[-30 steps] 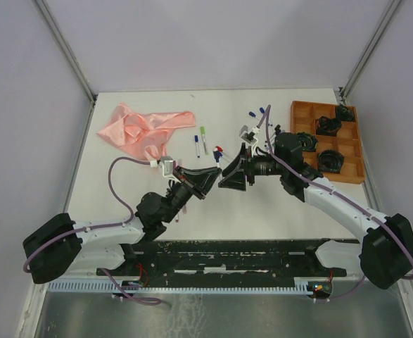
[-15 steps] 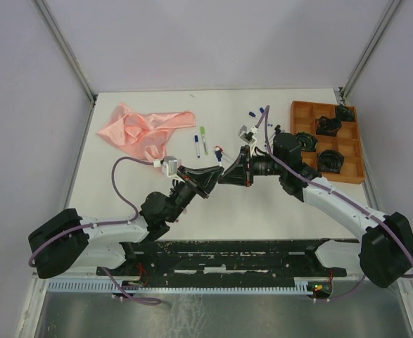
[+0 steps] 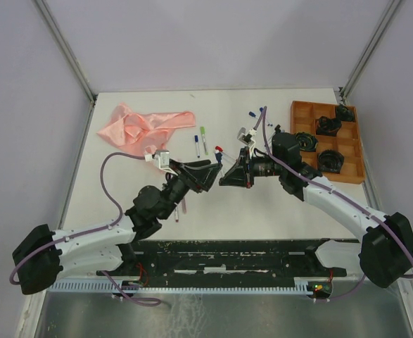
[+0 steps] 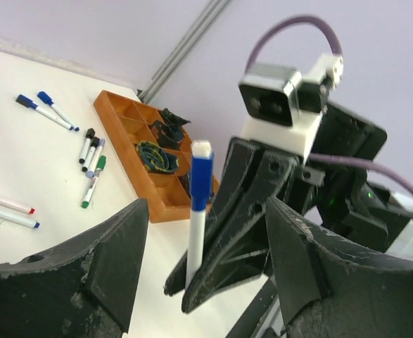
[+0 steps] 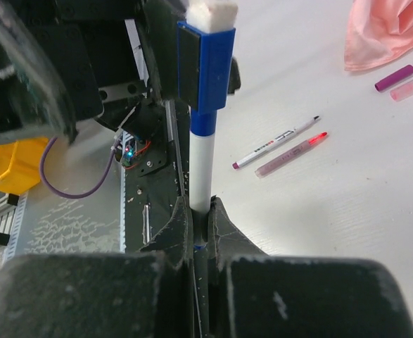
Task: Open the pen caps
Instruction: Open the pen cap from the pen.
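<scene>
A white-barrelled pen (image 5: pixel 205 169) stands upright with its blue cap (image 5: pixel 206 70) on top. My right gripper (image 5: pixel 200 211) is shut on the lower barrel. In the left wrist view the same pen (image 4: pixel 196 232) and blue cap (image 4: pixel 202 176) rise out of the right gripper's black fingers (image 4: pixel 220 246). My left gripper (image 4: pixel 206 211) is open, one finger on each side of the pen and both clear of it. From above, the left gripper (image 3: pixel 207 176) and right gripper (image 3: pixel 225 177) meet tip to tip at the table's middle. Other capped pens (image 3: pixel 200 142) lie behind them.
A pink cloth (image 3: pixel 143 128) lies at the back left. An orange tray (image 3: pixel 301 109) holding black items sits at the back right. More pens lie near it (image 3: pixel 257 113) and by the left arm (image 3: pixel 181 208). A loose purple cap (image 5: pixel 395 77) rests near the cloth.
The left gripper, shut a second ago, has opened and let go of the pen. The right gripper has closed on the barrel. The left arm has shifted left and stretched out.
</scene>
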`<action>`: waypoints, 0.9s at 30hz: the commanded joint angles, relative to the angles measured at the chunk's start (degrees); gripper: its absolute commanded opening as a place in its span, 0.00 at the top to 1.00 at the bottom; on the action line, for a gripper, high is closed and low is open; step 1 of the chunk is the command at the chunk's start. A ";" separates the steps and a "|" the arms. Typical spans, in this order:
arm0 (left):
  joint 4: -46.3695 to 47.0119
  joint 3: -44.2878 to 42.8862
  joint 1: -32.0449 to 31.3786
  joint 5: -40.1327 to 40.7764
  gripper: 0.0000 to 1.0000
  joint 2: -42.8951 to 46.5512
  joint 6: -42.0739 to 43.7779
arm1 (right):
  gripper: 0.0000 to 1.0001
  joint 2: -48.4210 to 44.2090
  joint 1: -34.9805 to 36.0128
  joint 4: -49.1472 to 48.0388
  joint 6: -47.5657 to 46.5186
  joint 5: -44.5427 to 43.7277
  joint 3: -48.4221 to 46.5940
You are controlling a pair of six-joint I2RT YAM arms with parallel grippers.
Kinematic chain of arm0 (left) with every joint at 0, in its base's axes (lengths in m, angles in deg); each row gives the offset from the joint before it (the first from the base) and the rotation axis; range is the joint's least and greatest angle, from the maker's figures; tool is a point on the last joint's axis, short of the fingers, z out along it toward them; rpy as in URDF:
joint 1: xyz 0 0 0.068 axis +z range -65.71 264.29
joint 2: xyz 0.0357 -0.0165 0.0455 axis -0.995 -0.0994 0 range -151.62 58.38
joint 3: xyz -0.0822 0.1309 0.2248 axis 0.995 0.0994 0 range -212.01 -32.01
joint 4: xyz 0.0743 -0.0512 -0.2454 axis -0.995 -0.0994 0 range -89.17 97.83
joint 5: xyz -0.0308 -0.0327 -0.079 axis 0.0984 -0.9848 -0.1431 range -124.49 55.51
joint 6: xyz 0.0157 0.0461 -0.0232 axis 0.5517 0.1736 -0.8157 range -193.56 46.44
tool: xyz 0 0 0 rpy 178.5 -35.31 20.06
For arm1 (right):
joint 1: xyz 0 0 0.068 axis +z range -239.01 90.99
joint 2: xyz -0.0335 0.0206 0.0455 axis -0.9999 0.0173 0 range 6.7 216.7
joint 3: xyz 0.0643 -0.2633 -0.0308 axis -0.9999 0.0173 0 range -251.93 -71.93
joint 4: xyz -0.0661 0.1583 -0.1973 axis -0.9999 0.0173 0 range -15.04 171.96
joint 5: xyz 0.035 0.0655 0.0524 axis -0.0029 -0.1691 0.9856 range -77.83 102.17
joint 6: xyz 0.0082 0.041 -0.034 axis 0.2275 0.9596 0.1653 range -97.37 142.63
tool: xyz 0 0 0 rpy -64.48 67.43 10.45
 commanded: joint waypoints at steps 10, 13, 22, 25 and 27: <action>-19.90 -12.12 6.09 -6.16 0.35 -0.73 -9.66 | 1.00 -0.45 0.12 2.58 -3.85 1.50 -3.54; -20.79 -13.38 6.58 -7.30 0.40 -1.70 -9.51 | 1.00 -0.45 0.17 2.79 -4.14 1.63 -3.62; -21.26 -15.16 8.31 -12.02 0.60 -3.77 -9.59 | 1.00 -0.14 0.17 3.96 -5.05 2.41 -4.12; -20.99 -15.28 8.90 -13.80 0.71 -3.97 -9.49 | 1.00 -0.10 0.17 4.44 -5.40 2.84 -4.33; -20.81 -15.23 9.33 -14.58 0.84 -3.97 -9.37 | 1.00 0.00 0.12 4.75 -5.82 3.30 -4.42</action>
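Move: The blue cap with its white eraser tip tops the pen held upright by the right gripper. From the open left gripper it is about 3 cm ahead and 2 cm to the right, level with the fingers; from the right gripper it is some 6 cm up. On the table, roughly 22 cm below the left hand, the red-capped pen lies about 19 cm ahead and 7 cm right, the pink pen about 2 cm back and 13 cm left. Bring the left gripper forward about 3 cm to the blue cap, then ease it some 2.5 cm right while tipping its fingers down about 10 degrees. Narrow the fingers steadily from wide open until they straddle the cap closely from both sides. Keep the right fingers pinched on the white barrel, that hand sinking barely 1 cm. ##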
